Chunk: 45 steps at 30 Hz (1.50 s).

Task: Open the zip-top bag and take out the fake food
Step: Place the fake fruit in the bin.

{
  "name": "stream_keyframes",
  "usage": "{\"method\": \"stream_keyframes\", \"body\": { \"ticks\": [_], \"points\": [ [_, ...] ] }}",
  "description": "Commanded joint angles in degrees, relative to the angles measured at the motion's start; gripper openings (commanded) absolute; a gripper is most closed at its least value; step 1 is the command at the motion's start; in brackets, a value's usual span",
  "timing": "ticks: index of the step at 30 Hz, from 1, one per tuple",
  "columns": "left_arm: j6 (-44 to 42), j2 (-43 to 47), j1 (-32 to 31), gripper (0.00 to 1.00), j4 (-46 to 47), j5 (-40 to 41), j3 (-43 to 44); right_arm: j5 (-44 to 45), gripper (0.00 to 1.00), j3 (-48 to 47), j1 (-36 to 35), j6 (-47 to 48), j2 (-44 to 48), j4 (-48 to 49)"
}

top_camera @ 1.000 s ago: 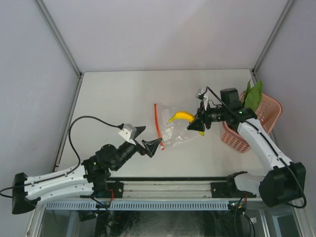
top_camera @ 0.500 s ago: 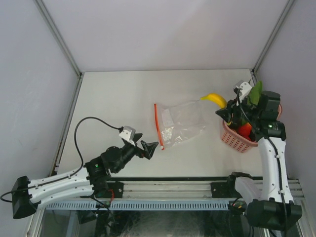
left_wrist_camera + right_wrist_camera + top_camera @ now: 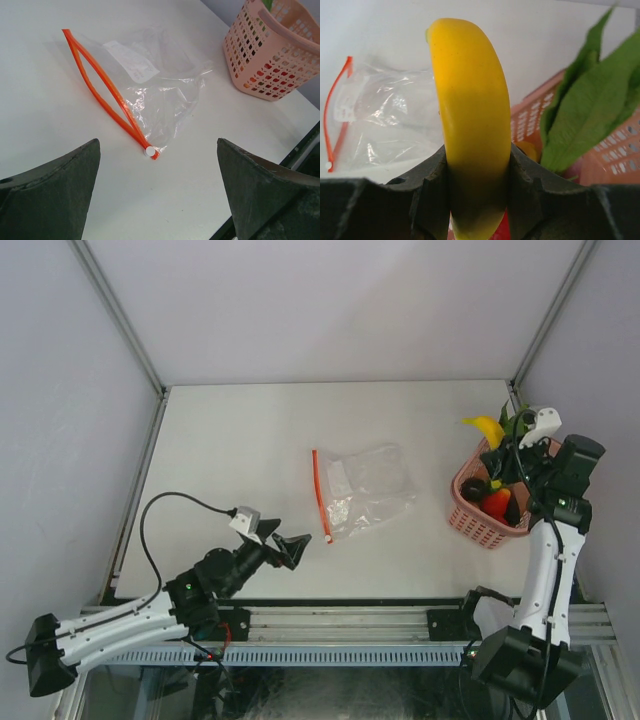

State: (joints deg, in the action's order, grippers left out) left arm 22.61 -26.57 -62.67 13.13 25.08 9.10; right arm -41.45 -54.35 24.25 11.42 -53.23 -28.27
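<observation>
The zip-top bag (image 3: pixel 368 488) lies flat mid-table, looking empty, its orange zipper strip (image 3: pixel 100 82) parted and facing left. My right gripper (image 3: pixel 498 448) is shut on the yellow banana (image 3: pixel 470 115) and holds it over the back left rim of the pink basket (image 3: pixel 470 518). More fake food sits in that basket: a red fruit (image 3: pixel 497 503), a dark ball (image 3: pixel 470 485) and a green leafy vegetable (image 3: pixel 592 107). My left gripper (image 3: pixel 157 165) is open and holds nothing. It hovers just short of the bag's near corner with the white slider (image 3: pixel 149 151).
The basket (image 3: pixel 270 50) stands at the table's right edge, close to the right wall. The metal rail and both arm bases run along the near edge (image 3: pixel 330 620). The left arm's cable (image 3: pixel 160 510) loops over the near left of the table.
My right gripper has carried the banana from above the bag rightward to over the basket. The left arm has drawn back from the bag toward the near edge, still open.
</observation>
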Motion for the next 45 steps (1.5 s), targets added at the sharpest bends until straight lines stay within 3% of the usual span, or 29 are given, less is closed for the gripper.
{"method": "stream_keyframes", "body": {
  "ticks": [1,18,27,33,38,45],
  "points": [
    [1.41,3.46,0.75,1.00,2.34,-0.31,-2.40,2.39,0.00,0.74,3.55,-3.87,-0.24,5.54],
    [2.17,6.58,1.74,1.00,2.15,-2.03,-4.93,-1.51,0.01,2.63,14.68,-5.64,-5.37,6.86],
    [2.52,6.88,1.99,1.00,2.48,-2.58,-5.32,-2.38,0.27,2.84,16.38,-2.87,-8.13,5.99],
    [2.61,6.75,2.13,1.00,2.77,-2.85,-5.28,-5.92,0.50,2.83,18.74,-2.26,-9.90,5.47],
    [2.70,6.32,2.35,1.00,3.27,-3.22,-5.28,-9.47,0.57,2.74,20.83,-2.28,-10.27,4.85],
    [3.00,5.66,2.64,1.00,3.82,-4.18,-4.98,-10.82,0.59,2.74,21.78,-1.72,-9.73,4.47]
  ]
}}
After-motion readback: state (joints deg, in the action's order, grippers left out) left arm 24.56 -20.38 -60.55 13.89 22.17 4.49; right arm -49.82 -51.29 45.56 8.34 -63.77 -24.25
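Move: The bin that I'm taking the banana to has its middle about 9 cm to the right of my right hand, practically level fore and aft, some 14 cm lower. In it the green leaves stand roughly 10 cm ahead, 8 to the right and 8 below the hand; the red fruit lies 2 cm back, 6 right, 16 below, and the dark round fruit 2 cm ahead, 1 right, equally low. From my left hand the bin is about 57 cm right, 16 ahead and 5 below. With the banana still pinched, I carry my right hand some 10 cm to the right over the bin, slowing as I sink about 5 cm and swinging the fingers around 15 degrees clockwise. Near the end I open the fingers part way to let go of the banana over the fruit; the left side of the hand rolls up slightly. ##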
